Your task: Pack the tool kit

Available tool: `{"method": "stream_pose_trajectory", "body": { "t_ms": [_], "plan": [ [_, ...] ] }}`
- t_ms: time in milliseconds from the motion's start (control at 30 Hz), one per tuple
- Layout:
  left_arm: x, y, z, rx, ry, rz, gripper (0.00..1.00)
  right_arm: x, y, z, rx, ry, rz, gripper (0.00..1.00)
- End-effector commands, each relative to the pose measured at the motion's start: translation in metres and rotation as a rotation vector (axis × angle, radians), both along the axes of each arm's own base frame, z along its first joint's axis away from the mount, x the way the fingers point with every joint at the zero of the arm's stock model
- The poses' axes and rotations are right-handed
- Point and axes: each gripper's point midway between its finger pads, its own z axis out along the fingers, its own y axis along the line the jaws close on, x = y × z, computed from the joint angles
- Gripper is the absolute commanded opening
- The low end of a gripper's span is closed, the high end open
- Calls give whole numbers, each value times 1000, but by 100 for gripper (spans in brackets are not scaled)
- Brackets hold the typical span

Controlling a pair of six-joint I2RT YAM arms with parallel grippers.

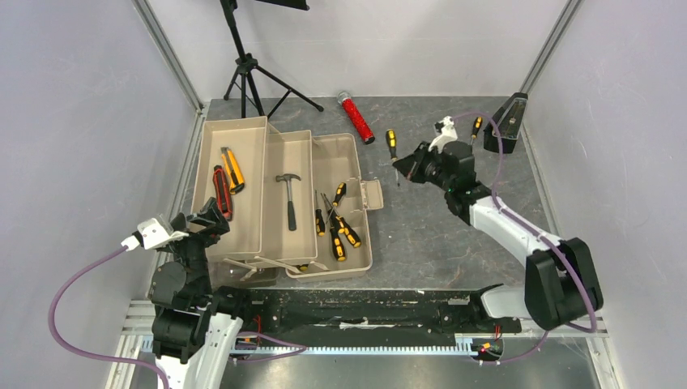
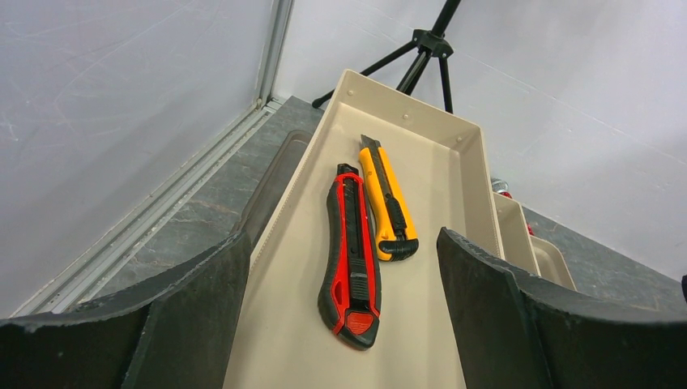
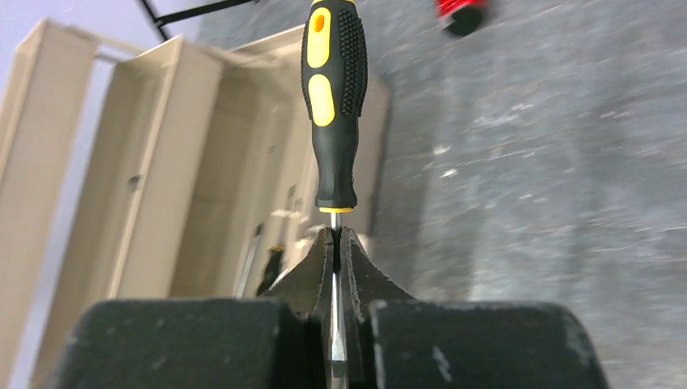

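The tan toolbox point(image 1: 251, 126) lies open with its trays spread. In its left tray point(image 2: 454, 174) a red utility knife point(image 2: 351, 251) and an orange one point(image 2: 389, 198) lie side by side; my left gripper point(image 2: 342, 243) hangs open over the red knife's near end, touching nothing. A hammer point(image 1: 290, 198) rests in the middle tray, and several screwdrivers point(image 1: 336, 227) lie in the right compartment. My right gripper point(image 3: 334, 233) is shut on the metal shaft of a black-orange screwdriver point(image 3: 334, 97), held above the table right of the box. Another screwdriver point(image 1: 476, 128) lies near the back right.
A red glittery cylinder point(image 1: 356, 117) lies behind the box. At the back right corner stands a black metronome point(image 1: 504, 121). A black tripod point(image 1: 247, 77) stands behind the left tray. Grey walls close in both sides.
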Motion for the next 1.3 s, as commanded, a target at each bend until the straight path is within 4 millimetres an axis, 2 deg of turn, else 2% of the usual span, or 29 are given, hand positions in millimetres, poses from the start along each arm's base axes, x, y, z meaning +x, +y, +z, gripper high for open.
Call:
{"method": "stream_pose_trajectory", "body": {
  "t_ms": [0,167,333,400,433,533,700,833,933,1033,1267],
  "plan": [
    [-3,3,9,8,-36,16,90,-22,33,28,151,-12,-32,0],
    [-3,4,9,8,-36,18,90,-52,91,28,157,5,47,0],
    [-4,4,9,7,-41,20,90,-69,141,10,123,46,97,0],
    [-5,4,9,7,-41,20,90,-70,155,-4,84,72,96,1],
    [-5,5,10,7,-42,21,90,-72,161,-10,65,84,102,4],
    [-5,5,9,6,-43,23,90,-75,175,-20,19,93,129,20],
    [-6,5,10,5,-48,23,90,-74,179,-12,-10,53,157,45],
    [-6,5,11,5,-50,23,90,-64,166,11,-72,-46,132,56],
    [-6,5,11,5,-50,23,90,-46,140,24,-167,-116,66,63],
    [-6,5,11,5,-49,23,90,-20,96,26,-287,-142,-43,68],
    [-5,5,10,6,-45,21,90,38,-34,13,-523,-99,-359,75]
  ]
}}
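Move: The right hand, closed on a screwdriver's shaft, is bound for the tool box's bottom compartment, about 15 cm to its left, 6 cm back and 14 cm below. The loose screwdrivers inside lie some 16 cm left, 9 back; the latch flap about 6 cm left, 2 back; the hammer in the middle tray roughly 27 cm left, 7 back. From the left hand the compartment lies about 15 cm ahead, 30 right, well below. The right hand swings about 17 cm left and 9 back, opens, releases the screwdriver, then sweeps back right and forward. ##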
